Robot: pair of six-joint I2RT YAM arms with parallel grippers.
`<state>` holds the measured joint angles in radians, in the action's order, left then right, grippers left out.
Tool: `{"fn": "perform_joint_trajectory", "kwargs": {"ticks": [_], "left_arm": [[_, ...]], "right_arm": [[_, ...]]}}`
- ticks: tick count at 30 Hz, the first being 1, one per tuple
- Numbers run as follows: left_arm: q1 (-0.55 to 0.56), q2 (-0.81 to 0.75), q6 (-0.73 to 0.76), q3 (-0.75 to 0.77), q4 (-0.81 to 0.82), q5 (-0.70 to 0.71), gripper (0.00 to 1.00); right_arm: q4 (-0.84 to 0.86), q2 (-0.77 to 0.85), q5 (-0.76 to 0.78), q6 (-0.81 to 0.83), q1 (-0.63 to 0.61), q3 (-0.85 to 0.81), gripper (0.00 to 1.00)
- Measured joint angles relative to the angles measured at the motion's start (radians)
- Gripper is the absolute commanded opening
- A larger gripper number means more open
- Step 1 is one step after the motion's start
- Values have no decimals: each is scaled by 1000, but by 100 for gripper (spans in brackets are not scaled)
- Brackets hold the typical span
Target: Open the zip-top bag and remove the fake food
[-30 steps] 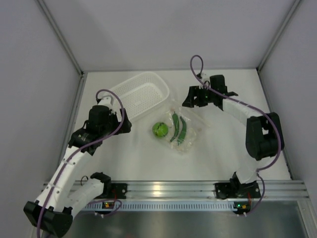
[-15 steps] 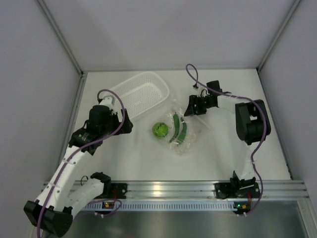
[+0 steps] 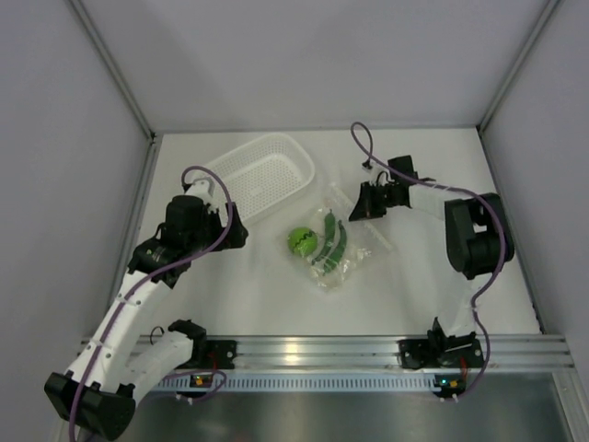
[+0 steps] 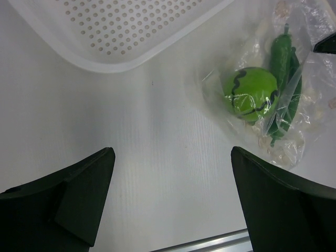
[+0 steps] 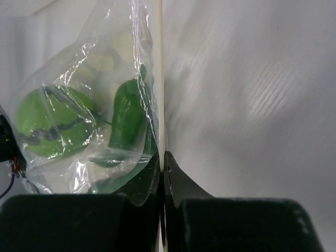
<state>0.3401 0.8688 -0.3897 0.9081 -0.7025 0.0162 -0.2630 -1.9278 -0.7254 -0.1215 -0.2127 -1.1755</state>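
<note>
The zip-top bag point(image 3: 342, 247) lies in the middle of the table, clear and crinkly. Inside it are the fake food pieces: a lime-green ball point(image 3: 301, 241) with dark marks and two dark green pods point(image 3: 331, 241). My right gripper point(image 3: 355, 210) sits at the bag's far right edge. In the right wrist view the right gripper point(image 5: 163, 156) is shut on the bag's point(image 5: 94, 68) pale edge strip, with the ball point(image 5: 47, 118) and a pod point(image 5: 126, 113) just left of it. My left gripper point(image 4: 171, 157) hangs open over bare table, left of the bag point(image 4: 307, 113) and ball point(image 4: 251, 94).
A white perforated basket point(image 3: 262, 175) stands at the back, left of the bag and just beyond my left gripper; its rim point(image 4: 121, 58) fills the top of the left wrist view. Grey walls close in the table on three sides. A metal rail point(image 3: 304, 350) runs along the near edge.
My right gripper came down to the bag's far right edge and shut on it. The bag shifted slightly. The left arm has not moved.
</note>
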Motion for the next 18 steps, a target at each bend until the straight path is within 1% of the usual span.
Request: {"fn": "perform_joint_trajectory", "kwargs": {"ticks": [3,7,11,15,18], "left_arm": [[0,0,-1,2,-1,-6,98],[0,9,-13,26,3,-59,98],[0,11,-48,44,47,-138,98],[1,11,-110,41,145,-212,98],[1,12,-154,2,292,-270,98]], "right_arm": [[-15,101,34,7,-10,3,0],[-35,245,80,30,-36,-1,0],[-124,349,152,70,-99,-48,0],[-240,428,255,126,-188,-121,0],[-314,490,325,159,-253,-176,0]]}}
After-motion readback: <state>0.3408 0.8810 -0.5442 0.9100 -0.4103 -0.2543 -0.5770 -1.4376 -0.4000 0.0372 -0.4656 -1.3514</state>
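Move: The right fingers are already shut on the bag's zip edge, with the bag's middle about 5 cm back, 4 left and slightly below. From there the green peppers are some 6 cm left and 6 back, and the toy watermelon 12 left and 6 back. From the open left hand the bag is about 21 cm right, 6 ahead and 18 below. The white basket is 22 ahead and 2 right of that hand, 17 below. The right hand, still pinching the bag's zip edge, lifts about 19 cm as the left rises rightward. ##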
